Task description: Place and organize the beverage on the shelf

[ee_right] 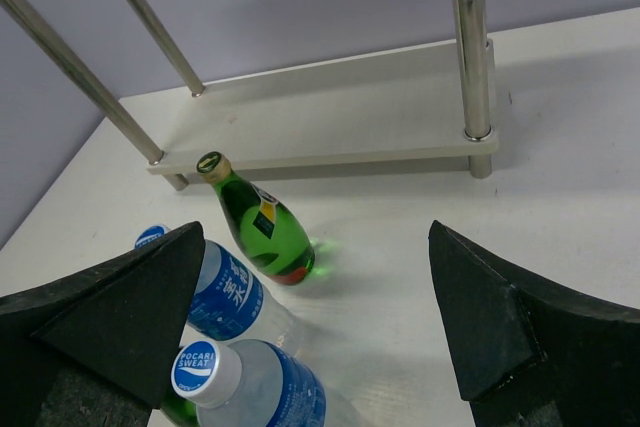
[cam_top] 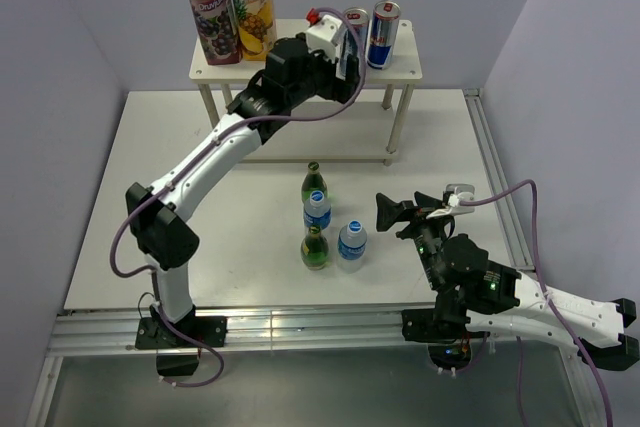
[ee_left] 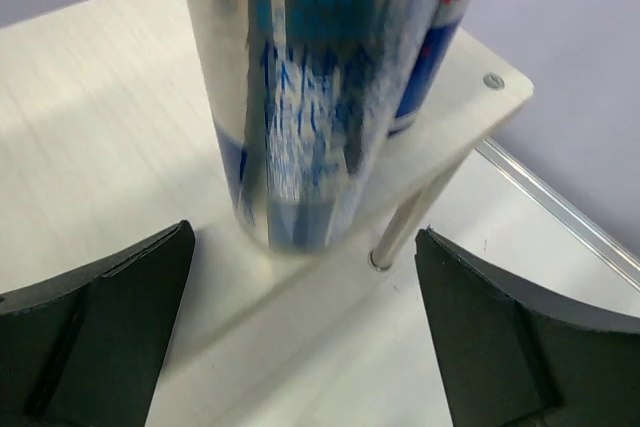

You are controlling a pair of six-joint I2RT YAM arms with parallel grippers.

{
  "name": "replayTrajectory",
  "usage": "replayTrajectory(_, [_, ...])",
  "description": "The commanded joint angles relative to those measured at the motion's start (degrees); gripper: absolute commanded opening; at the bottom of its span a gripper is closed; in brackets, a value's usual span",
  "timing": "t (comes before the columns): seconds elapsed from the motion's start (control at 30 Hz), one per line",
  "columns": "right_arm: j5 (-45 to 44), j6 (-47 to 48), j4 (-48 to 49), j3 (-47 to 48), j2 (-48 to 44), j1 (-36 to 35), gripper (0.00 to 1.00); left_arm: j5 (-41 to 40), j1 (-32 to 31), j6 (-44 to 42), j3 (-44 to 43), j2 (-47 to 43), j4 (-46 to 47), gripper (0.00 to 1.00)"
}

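The white shelf [cam_top: 300,65] stands at the back of the table. Its top board carries two juice cartons [cam_top: 228,2] on the left and two Red Bull cans on the right. My left gripper [cam_top: 348,50] is open at the nearer can [cam_top: 356,19]; in the left wrist view that can [ee_left: 310,97] stands on the board just ahead of the spread fingers [ee_left: 520,337], untouched. The other can [cam_top: 384,35] is right beside it. My right gripper [cam_top: 395,212] is open and well above the table, with nothing in it.
Two green glass bottles [cam_top: 314,179] [cam_top: 315,248] and two clear water bottles [cam_top: 317,210] [cam_top: 351,244] stand in a cluster at mid-table, left of my right gripper. In the right wrist view one green bottle [ee_right: 265,232] stands before the shelf's lower board [ee_right: 330,117]. A metal rail [cam_top: 500,197] lines the table's right edge.
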State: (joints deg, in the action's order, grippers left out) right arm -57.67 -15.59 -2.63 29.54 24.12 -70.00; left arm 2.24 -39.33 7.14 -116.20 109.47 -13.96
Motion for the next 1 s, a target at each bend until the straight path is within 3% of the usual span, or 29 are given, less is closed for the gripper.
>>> replayTrajectory(0.0, [-1.13,-0.75,0.79,-0.54,-0.30,-0.40,1.00,-1.98,-1.01,1.30,5.62,-5.48,-3.01,0.99])
replayTrajectory(0.2, [-1.66,-0.49,0.70,-0.62,-0.04,-0.40,1.00,-7.23,-2.94,3.58,20.02,-16.71,-1.52,0.99])
replayTrajectory(0.37, [-0.43,-1.19,-0.09,-0.27,0.40,-0.40,1.00,-17.78,-9.17,7.62,40.50,-31.22,-0.28,0.99])
replayTrajectory(0.53, [-0.51,-1.02,-0.09,-0.10,1.54,-0.58,1.00,-30.68,-24.19,17.19,54.21,-47.92,-5.63,0.98])
replayTrajectory(0.67, [-1.04,-0.84,0.00,0.17,2.16,-0.75,0.99,-38.62,-34.82,26.51,59.59,-58.64,-13.97,0.98])
replayTrajectory(0.83, [-1.92,-0.75,0.00,0.25,2.77,-0.67,0.99,-40.65,-39.94,33.64,63.99,-62.80,-18.56,0.97])
replayTrajectory(0.97, [-2.53,-1.02,-0.70,0.43,3.39,-0.76,1.00,-39.68,-41.79,36.45,68.38,-60.88,-15.85,0.96])
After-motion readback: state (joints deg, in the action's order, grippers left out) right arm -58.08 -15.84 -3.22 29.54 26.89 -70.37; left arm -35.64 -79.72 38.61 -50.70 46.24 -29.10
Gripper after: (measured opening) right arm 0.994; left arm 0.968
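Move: The left hand, open beside the silver can it has just set on the shelf, turns to the front green bottle: about 25 cm back, 6 cm left, 30 cm below. A Pocari bottle stands some 9 cm to the right of that green bottle; another Pocari is about 8 cm beyond it, with the rear green bottle 16 cm beyond it. From the right hand the front green bottle lies roughly level, 16 cm left, 19 cm lower. The left hand, open, leaves the can: back 30 cm, down and left 12 each, towards the front green bottle. ##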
